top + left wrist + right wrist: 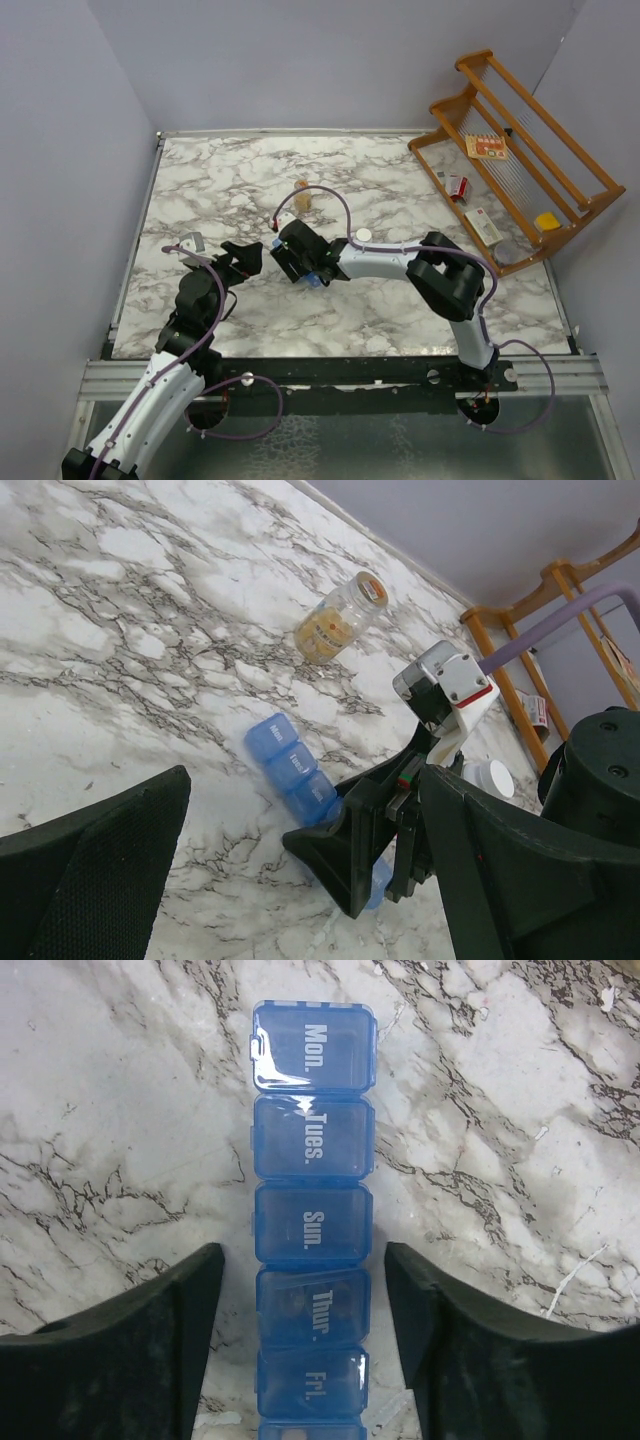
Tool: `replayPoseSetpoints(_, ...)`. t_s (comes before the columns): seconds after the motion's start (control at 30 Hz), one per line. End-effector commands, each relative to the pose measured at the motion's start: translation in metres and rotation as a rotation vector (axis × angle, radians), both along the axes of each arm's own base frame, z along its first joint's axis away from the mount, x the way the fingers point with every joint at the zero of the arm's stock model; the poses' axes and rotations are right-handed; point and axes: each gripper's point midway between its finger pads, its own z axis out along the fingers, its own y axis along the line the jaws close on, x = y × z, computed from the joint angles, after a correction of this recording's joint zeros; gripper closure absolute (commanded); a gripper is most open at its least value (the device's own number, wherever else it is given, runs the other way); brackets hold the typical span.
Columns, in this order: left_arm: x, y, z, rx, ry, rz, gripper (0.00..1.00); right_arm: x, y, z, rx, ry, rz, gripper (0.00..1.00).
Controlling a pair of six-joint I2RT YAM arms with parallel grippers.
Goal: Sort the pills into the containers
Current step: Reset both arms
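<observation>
The containers [312, 1220] are one blue translucent strip of lidded day compartments lying flat on the marble table [400, 300]. My right gripper [305, 1260] is open and straddles the strip near the "Thur." lid, with a gap on each side. Dim shapes that may be pills show through that lid. In the left wrist view, three compartments of the containers [290, 765] stick out past the right gripper [370, 850]. My left gripper [243, 258] is open and holds nothing. It sits just left of the strip.
An amber bottle [340, 620] stands upright beyond the strip, and a white cap [490, 777] rests near the right arm. A wooden rack [520, 150] with small items stands at the back right. Walls enclose the table on three sides.
</observation>
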Motion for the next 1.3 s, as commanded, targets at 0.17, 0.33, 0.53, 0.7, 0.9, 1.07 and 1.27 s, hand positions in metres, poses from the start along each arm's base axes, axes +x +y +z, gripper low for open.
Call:
replayPoseSetpoints(0.17,0.002,0.003,0.015,0.006,-0.028,0.016,0.01,0.017,0.002,0.019,0.010,-0.080,-0.041,0.26)
replayPoseSetpoints(0.33,0.002,0.005,0.020,0.021,-0.034,0.026,0.01,0.030,0.008,0.082,0.080,-0.191,-0.043,0.26)
replayPoseSetpoints(0.53,0.006,0.004,0.032,0.070,-0.048,0.010,0.01,0.055,-0.027,0.172,0.267,-0.235,-0.137,0.21)
replayPoseSetpoints(0.7,0.008,0.000,0.041,0.126,-0.069,-0.023,0.01,0.071,-0.124,0.221,0.411,-0.335,-0.329,0.19)
replayPoseSetpoints(0.9,0.015,0.010,0.044,0.129,-0.056,0.044,0.01,0.043,-0.237,0.282,0.370,-0.640,-0.598,0.09)
replayPoseSetpoints(1.07,0.022,0.011,0.047,0.119,-0.056,0.069,0.01,0.026,-0.280,0.279,0.296,-0.653,-0.745,0.08)
replayPoseSetpoints(1.27,0.024,0.010,0.045,0.119,-0.048,0.066,0.01,0.014,-0.298,0.273,0.308,-0.658,-0.803,0.06)
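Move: The right hand is low over the blue pill organizer with its fingers astride; the organizer's middle lies about 1 cm ahead, 1 cm left and 1 cm below. From that hand the white bottle is some 13 cm right and 3 cm ahead, and the gummy jar about 13 cm straight ahead. The left hand, raised and empty, has the organizer roughly 4 cm ahead, 11 cm right and 16 cm below. The right hand spreads its already parted fingers nearly fully and comes away from the pill organizer empty, climbing about 28 cm while swinging some 26 cm right, past the white bottle towards the shelf; it bows forward midway, then draws partly back, its wrist turning clockwise and tipping up until the fingers point nearly level and straight forward. The left hand, wide open, rises about 3 cm, then eases forward while sinking slightly, rolling a little. ##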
